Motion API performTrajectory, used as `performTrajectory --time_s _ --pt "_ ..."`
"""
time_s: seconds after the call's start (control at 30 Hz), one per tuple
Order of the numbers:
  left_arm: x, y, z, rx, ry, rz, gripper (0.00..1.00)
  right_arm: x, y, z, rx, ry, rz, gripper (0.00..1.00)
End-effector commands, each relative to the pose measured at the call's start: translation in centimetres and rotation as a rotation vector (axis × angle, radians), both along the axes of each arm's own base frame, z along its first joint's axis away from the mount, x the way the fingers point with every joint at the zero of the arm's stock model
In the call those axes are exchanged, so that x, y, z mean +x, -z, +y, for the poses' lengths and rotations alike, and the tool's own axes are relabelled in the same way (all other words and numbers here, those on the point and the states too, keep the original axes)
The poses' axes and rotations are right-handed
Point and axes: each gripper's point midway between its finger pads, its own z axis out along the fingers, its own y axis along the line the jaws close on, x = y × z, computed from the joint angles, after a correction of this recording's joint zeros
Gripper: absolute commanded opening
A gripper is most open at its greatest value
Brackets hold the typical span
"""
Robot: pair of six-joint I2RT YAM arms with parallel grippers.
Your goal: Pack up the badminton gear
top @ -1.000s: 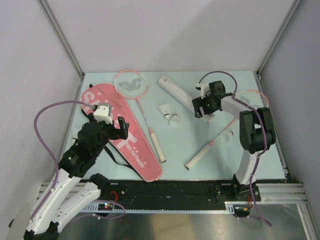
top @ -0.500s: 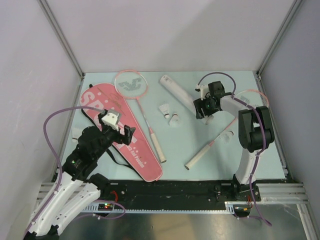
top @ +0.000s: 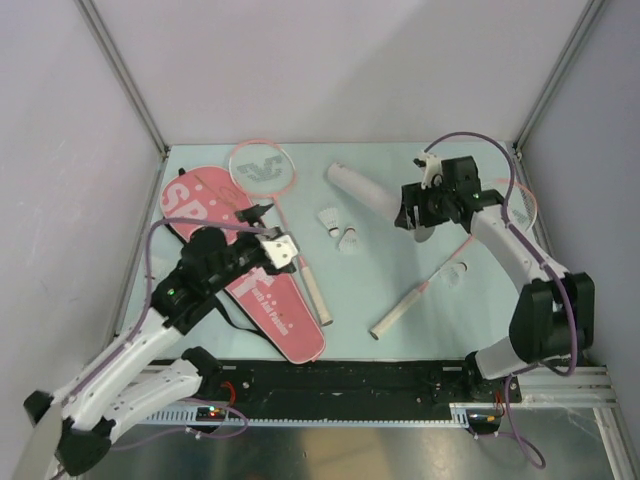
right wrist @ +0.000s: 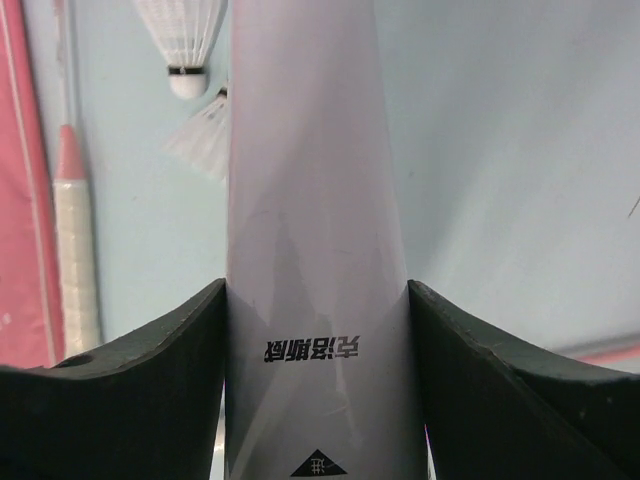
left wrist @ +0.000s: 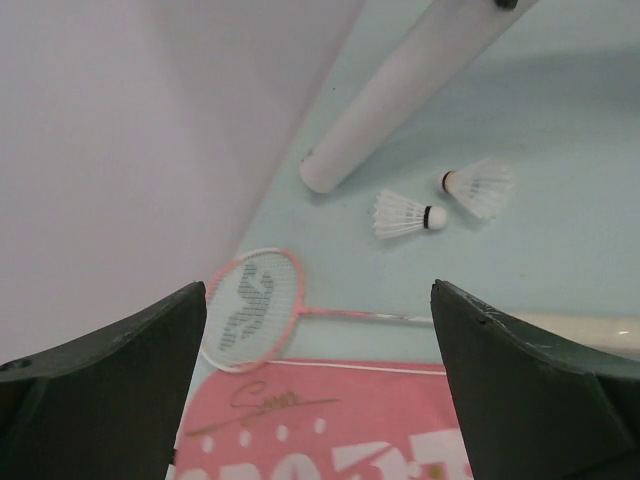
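Note:
My right gripper (top: 410,212) is shut on the long white tube (top: 360,188), which is held off the table and fills the middle of the right wrist view (right wrist: 315,180). My left gripper (top: 272,235) hangs open above the pink "SPORT" bag (top: 205,205), nothing between its fingers (left wrist: 110,390). One pink-rimmed racket (top: 262,166) lies beside the bag, its handle (top: 315,293) toward me. Two white shuttlecocks (top: 328,218) (top: 348,240) rest mid-table. The second racket (top: 398,313) lies on the right, its head partly behind my right arm.
A small white object (top: 455,272) sits by the second racket's shaft. The bag's black strap (top: 232,315) loops off its near side. Grey walls and metal posts close in the pale green table (top: 400,260) at the back and sides.
My right gripper has closed on the tube and carried its near end up and to the right. My left arm has swung right across the bag, still open.

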Motion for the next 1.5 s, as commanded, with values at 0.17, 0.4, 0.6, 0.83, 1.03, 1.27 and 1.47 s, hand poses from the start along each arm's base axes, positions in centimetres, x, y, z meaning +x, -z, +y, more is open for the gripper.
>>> performTrajectory --time_s 0.17,0.4,0.6,0.83,1.03,1.27,1.47 --pt "5.3 1.0 -9.0 0.145 0.280 -0.215 0.98 -4.8 -0.2 0.0 0.114 0.121 0.058 0.30" --pt "7.0 4.9 -14.9 0.150 0.467 -0.141 0.98 -6.2 -1.7 -0.7 0.135 0.147 0.016 0.31" --pt "9.4 5.8 -18.4 0.189 0.517 -0.171 0.98 -6.8 -2.7 -0.9 0.163 0.148 0.003 0.32" --pt "10.2 8.0 -22.1 0.206 0.593 -0.161 0.98 -6.9 -3.1 -0.8 0.181 0.140 -0.001 0.32" --pt "9.7 11.4 -25.0 0.217 0.670 -0.115 0.98 -7.1 -3.5 -0.4 0.206 0.125 -0.002 0.32" --pt "11.0 12.3 -27.9 0.203 0.694 -0.126 0.97 -7.5 -3.2 -0.3 0.194 0.110 0.011 0.33" --pt "12.7 12.9 -29.0 0.198 0.664 -0.149 0.93 -7.8 -3.8 -0.1 0.206 0.103 0.001 0.34"
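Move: The right hand already grips the tube near its near end, off the table, with the tube's middle about 7 cm ahead and 8 cm left of it; a shuttlecock lies some 12 cm back and 16 cm right, 14 cm below. From the empty left hand the tube's middle is about 21 cm ahead, 27 cm right and 13 cm lower. Two shuttlecocks lie some 20 cm ahead, 13 cm right and 13 cm ahead, 19 cm right of the left hand, about 27 cm below. Open left hand swings some 28 cm right, also down and forward, to the tube the right draws back. ##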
